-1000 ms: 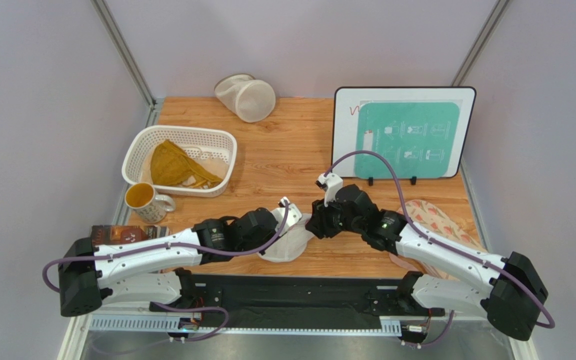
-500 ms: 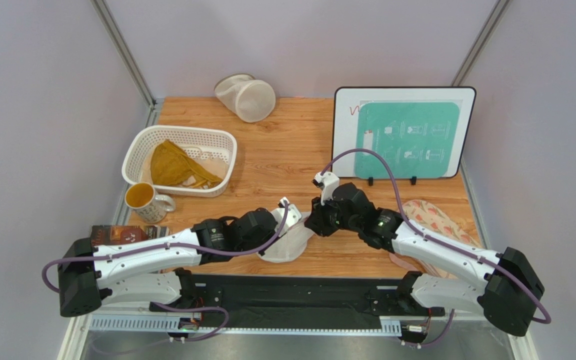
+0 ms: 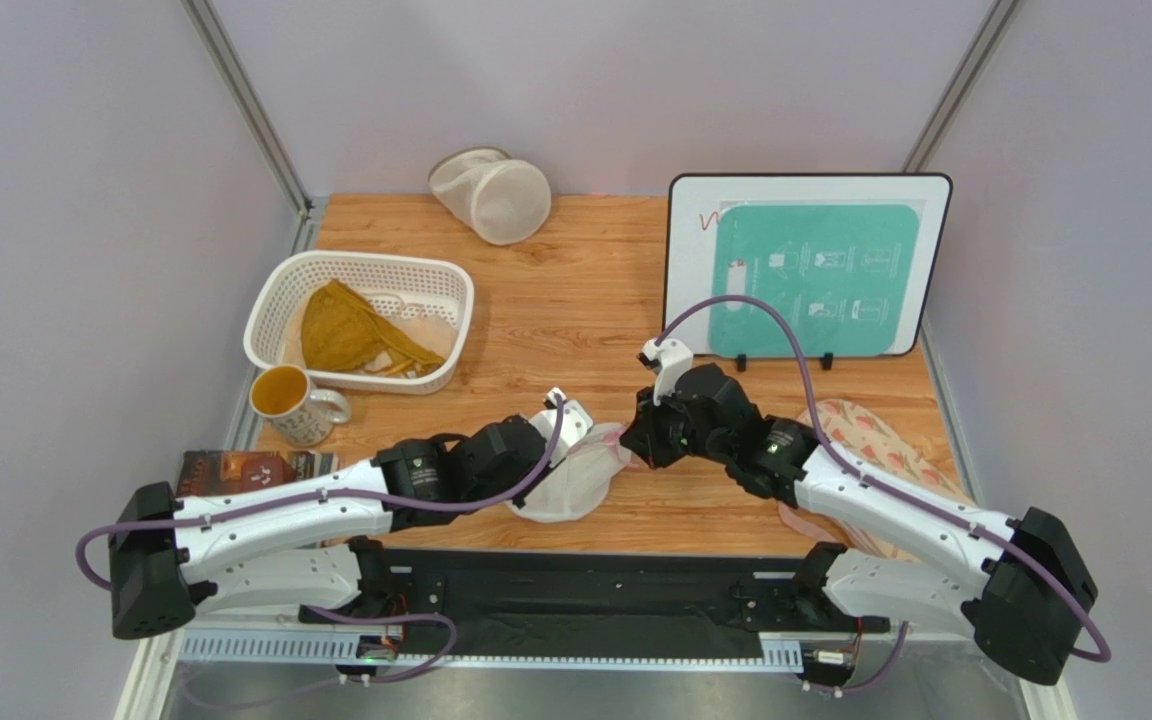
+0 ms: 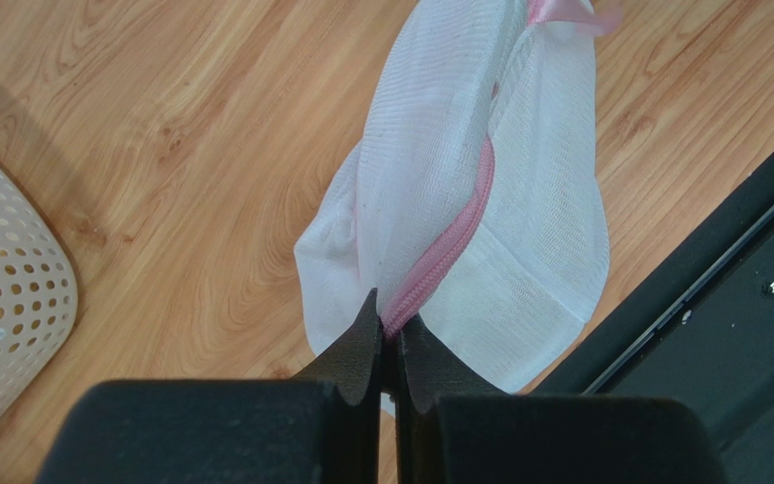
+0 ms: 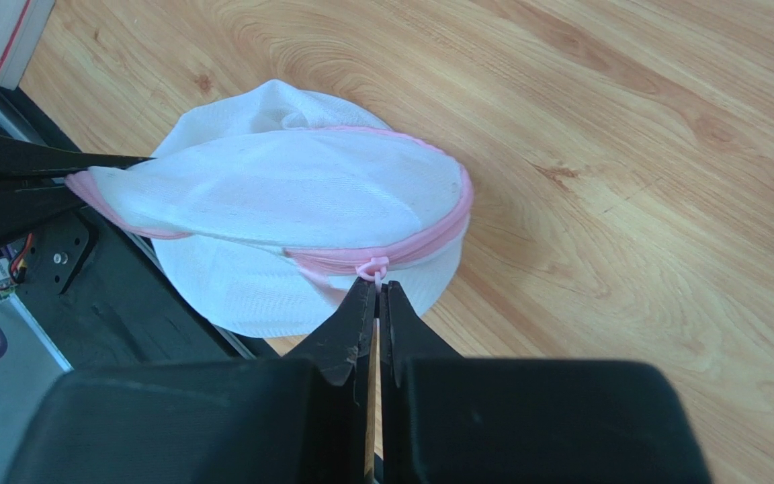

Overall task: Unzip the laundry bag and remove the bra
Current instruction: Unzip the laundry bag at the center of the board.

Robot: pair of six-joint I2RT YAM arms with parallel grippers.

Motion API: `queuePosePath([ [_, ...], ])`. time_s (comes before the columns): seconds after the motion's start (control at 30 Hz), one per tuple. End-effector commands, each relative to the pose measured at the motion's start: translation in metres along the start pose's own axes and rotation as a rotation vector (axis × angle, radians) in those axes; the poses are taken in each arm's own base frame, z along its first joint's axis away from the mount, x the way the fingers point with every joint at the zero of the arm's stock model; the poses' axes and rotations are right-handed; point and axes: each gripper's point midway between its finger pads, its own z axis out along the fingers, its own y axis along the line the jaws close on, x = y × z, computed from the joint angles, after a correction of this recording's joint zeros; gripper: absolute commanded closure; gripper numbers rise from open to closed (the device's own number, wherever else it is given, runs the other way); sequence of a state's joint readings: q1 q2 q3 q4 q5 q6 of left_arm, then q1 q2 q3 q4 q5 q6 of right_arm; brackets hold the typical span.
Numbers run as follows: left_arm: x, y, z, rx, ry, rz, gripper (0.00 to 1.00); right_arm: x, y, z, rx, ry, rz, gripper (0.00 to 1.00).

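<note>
The laundry bag (image 3: 575, 480), a white mesh dome with pink zipper trim, lies near the table's front edge between both arms. My left gripper (image 4: 388, 325) is shut on the bag's (image 4: 462, 192) pink zipper seam at its near end. My right gripper (image 5: 377, 287) is shut on the small pink zipper pull (image 5: 372, 269) at the right end of the bag (image 5: 290, 202). The zipper looks closed along its visible length. The bra is hidden from view.
A white basket (image 3: 279, 293) with a mustard garment stands at the left, a mug (image 3: 285, 396) in front of it. A cream cylindrical mesh bag (image 3: 495, 195) lies at the back. A framed board (image 3: 808, 263) stands at the right, a pink patterned cloth (image 3: 875, 443) below it.
The right gripper has closed onto the zipper pull. The bag has shifted slightly left with the left gripper, which stayed shut.
</note>
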State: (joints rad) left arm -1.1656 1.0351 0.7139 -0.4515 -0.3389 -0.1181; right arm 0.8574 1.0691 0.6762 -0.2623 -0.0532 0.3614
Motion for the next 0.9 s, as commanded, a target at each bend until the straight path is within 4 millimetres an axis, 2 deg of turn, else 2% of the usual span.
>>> queuePosePath([
  [0.0,0.005,0.007,-0.009,-0.032,0.008,-0.022,1.0,-0.012,-0.012,-0.007,0.046,-0.037,0.01,1.0],
  [0.33,0.011,0.022,-0.012,-0.123,0.024,-0.063,0.98,-0.005,-0.022,-0.003,0.069,0.002,0.04,1.0],
  [0.37,0.012,0.023,-0.013,-0.13,0.031,-0.063,0.88,-0.006,-0.02,-0.004,0.06,0.006,0.043,1.0],
  [0.4,0.011,0.021,-0.013,-0.124,0.03,-0.065,0.56,-0.007,-0.016,-0.005,0.046,0.006,0.056,1.0],
  [0.47,0.003,0.014,-0.014,-0.075,0.016,-0.06,0.43,-0.009,-0.012,-0.008,0.031,0.01,0.06,1.0],
  [0.53,-0.013,0.014,-0.022,-0.063,-0.017,-0.059,0.13,-0.011,-0.008,-0.008,0.016,0.01,0.06,1.0],
  [0.57,-0.02,0.015,-0.026,-0.056,-0.033,-0.041,0.11,-0.012,-0.007,-0.008,0.009,0.009,0.058,1.0],
  [0.6,-0.039,0.015,-0.035,-0.044,-0.08,-0.044,0.11,-0.011,-0.005,-0.007,-0.003,0.013,0.062,1.0],
  [0.63,-0.048,0.014,-0.04,-0.034,-0.101,-0.036,0.11,-0.011,-0.004,-0.007,-0.006,0.012,0.065,1.0],
  [0.73,-0.084,0.003,-0.051,0.019,-0.176,0.006,0.11,-0.01,-0.002,-0.007,-0.02,0.007,0.076,1.0],
  [0.87,-0.106,-0.021,-0.035,0.085,-0.171,0.062,0.11,-0.009,-0.001,-0.008,-0.029,0.004,0.082,1.0],
])
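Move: The left hand pinches the laundry bag's pink zip edge; the bag's middle lies about 4 cm to its right, level fore-and-aft and 4 cm below. The zipper pull is some 10 cm to the left hand's right and 2 cm ahead, already between the right fingertips. From the right hand the bag's middle lies about 6 cm left, 3 cm back and 4 cm below. The white basket stands 24 cm left of the left hand and 19 cm ahead. Left fingers open off the bag's zip edge and rise about 9 cm, veering right; right keeps pinching the pull. ##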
